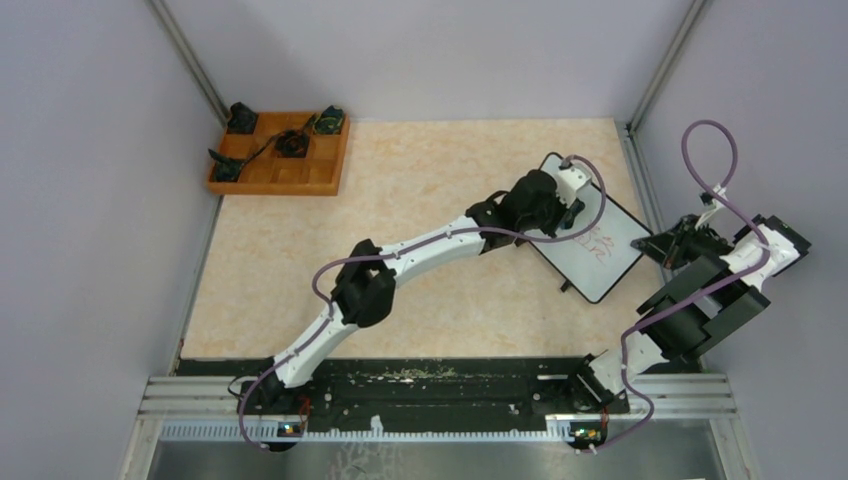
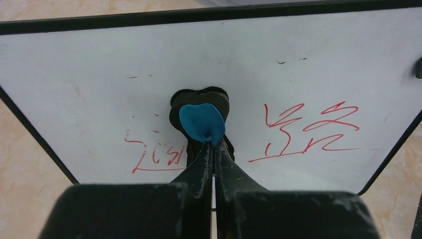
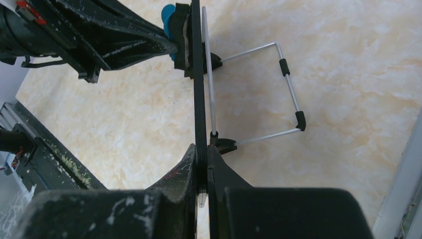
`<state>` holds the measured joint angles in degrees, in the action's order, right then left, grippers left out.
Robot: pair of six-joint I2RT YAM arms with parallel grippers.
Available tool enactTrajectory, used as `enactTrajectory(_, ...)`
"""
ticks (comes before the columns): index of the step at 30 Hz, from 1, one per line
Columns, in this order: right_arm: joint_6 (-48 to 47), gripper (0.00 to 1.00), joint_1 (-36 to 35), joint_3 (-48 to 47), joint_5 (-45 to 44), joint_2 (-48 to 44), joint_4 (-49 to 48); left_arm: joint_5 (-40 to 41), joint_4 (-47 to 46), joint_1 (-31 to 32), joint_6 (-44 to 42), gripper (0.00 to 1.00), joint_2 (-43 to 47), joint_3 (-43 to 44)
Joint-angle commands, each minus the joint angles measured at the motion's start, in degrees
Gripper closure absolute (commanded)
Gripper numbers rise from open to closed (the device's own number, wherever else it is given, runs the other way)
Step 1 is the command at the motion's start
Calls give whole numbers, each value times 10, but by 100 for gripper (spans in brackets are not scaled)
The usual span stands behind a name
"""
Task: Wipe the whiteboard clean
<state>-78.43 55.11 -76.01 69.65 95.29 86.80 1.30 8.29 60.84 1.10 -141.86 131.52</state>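
The whiteboard (image 1: 588,262) stands tilted on a wire stand (image 3: 290,89) at the right of the table. Red handwritten marks (image 2: 308,132) cover its lower face, with more at the right. My left gripper (image 2: 214,147) is shut on the blue tab of a black eraser (image 2: 201,122), which is pressed on the board between the two groups of marks. In the top view the left gripper (image 1: 578,212) hangs over the board and the eraser shows beside it. My right gripper (image 3: 201,149) is shut on the board's black edge (image 3: 198,99), seen edge-on; from above the right gripper (image 1: 655,248) is at the board's right side.
A wooden compartment tray (image 1: 280,155) with several dark objects sits at the far left corner. Grey walls and metal posts (image 1: 655,65) enclose the table. The board's stand reaches out behind it towards the right wall. A black rail (image 1: 440,385) runs along the near edge.
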Motion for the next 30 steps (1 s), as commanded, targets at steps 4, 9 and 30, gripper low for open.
enactTrajectory(4, -35, 100, -6, 0, -1, -28, -9, 20, -15, -57, -19, 100, -4, -1)
enactTrajectory(9, -35, 100, -6, -1, -1, -27, -9, 25, -15, -76, -35, 100, -2, -6)
enactTrajectory(30, -33, 100, -7, -2, -1, -27, -9, -14, -53, 1, -13, 100, 23, -27)
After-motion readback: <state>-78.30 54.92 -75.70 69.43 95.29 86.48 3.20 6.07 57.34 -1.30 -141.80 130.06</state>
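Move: The left hand already holds the eraser on the whiteboard; what remains of the first red writing lies about 3 cm ahead, 1 cm left and 3 cm below it. The second writing is some 4 cm back and 6 cm right, 2 cm down; the board's far corner is 14 cm ahead, 3 cm left, 3 cm up. From the right hand, gripping the board's side, the first writing lies roughly 6 cm ahead, 18 cm left, 4 cm down. Left hand rubs the eraser about 10 cm forward-left along the board, then halfway back, right still gripping it. ##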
